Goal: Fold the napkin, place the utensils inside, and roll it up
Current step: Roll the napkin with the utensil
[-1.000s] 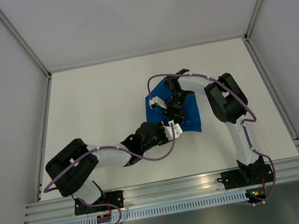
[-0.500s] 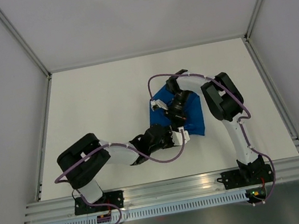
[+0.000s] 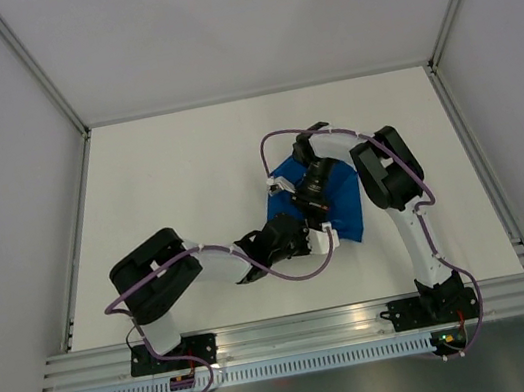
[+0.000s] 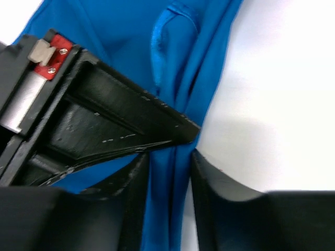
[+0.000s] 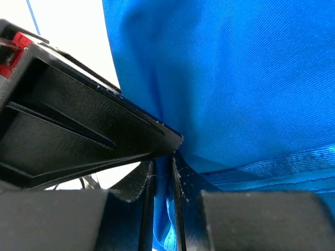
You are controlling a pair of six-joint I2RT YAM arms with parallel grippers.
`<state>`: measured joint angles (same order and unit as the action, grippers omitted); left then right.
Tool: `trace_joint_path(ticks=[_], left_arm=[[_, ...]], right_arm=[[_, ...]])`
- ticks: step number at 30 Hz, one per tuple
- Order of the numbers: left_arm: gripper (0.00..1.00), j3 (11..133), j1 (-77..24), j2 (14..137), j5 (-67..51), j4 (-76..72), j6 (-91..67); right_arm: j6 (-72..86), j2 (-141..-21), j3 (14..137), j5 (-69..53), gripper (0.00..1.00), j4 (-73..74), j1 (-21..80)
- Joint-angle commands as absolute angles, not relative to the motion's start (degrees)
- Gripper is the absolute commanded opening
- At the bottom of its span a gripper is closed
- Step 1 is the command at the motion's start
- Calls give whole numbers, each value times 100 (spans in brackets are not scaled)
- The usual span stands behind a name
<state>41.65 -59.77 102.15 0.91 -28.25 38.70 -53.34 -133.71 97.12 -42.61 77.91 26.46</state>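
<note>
The blue napkin lies bunched on the white table right of centre, both grippers at its left side. My right gripper is shut on a fold of the napkin, and the cloth is pinched between its narrow jaws. My left gripper is at the napkin's near-left corner. A hanging fold of the napkin runs between its fingers, and a sliver of table shows beside the right finger. The utensils are hidden.
The white table is walled by grey panels at the back and sides. An aluminium rail runs along the near edge by the arm bases. The right arm's elbow rises just right of the napkin.
My left gripper has slid right and nearer along the napkin's near-left edge, and its jaws have narrowed around the fold. The right gripper has shifted slightly nearer with the cloth, which has kept about the same width.
</note>
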Motion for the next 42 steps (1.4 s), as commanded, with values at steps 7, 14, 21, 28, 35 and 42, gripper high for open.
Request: trace_joint_path(ticks=[7, 14, 21, 28, 35, 42], left_arm=[[20, 4702, -5985, 10573, -387, -1758, 3955], [2, 5009, -5985, 10661, -501, -1161, 3727], [2, 5431, -5915, 10714, -782, -423, 3279], [2, 5510, -5687, 10547, -1326, -255, 2874], [2, 5555, -5485, 10529, -1704, -149, 2602], [2, 5581, -5362, 10529, -2012, -70, 2408]], right_arm=[[-5801, -13852, 9747, -3357, 4, 6855, 2593], [-5827, -13887, 9809, -3384, 4, 6899, 2566], [-5871, -13746, 9774, -3463, 6, 6952, 2523], [-5810, -13377, 9765, -3709, 34, 7014, 2417], [-5520, -12868, 9800, -3911, 53, 6979, 2224], [-5010, -12437, 9703, -3893, 57, 6566, 2004]])
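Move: The left hand has the napkin's rolled edge between its half-open fingers, its middle about 1 cm below. The right gripper's fingertips are some 2 cm to its right and 1 cm ahead, and the loose near-right corner of the napkin lies about 7 cm back and 9 cm to the right. The right hand already pinches that same rolled edge right at its own fingertips; the corner is about 7 cm back from it and 8 cm to its right. The left hand sinks about 1 cm while easing a little back and to the right, shuts its half-open fingers on the rolled edge beside the right gripper, then keeps that pinch nearly in place as its wrist tips forward some 20 degrees. The right hand at first keeps its own pinch, easing about 1 cm to its right, and once the left has hold it opens to over half, lets go of the roll, lifts slightly and travels about 5 cm forward over the napkin, away from the left hand, fingers open and pointing down more steeply. ##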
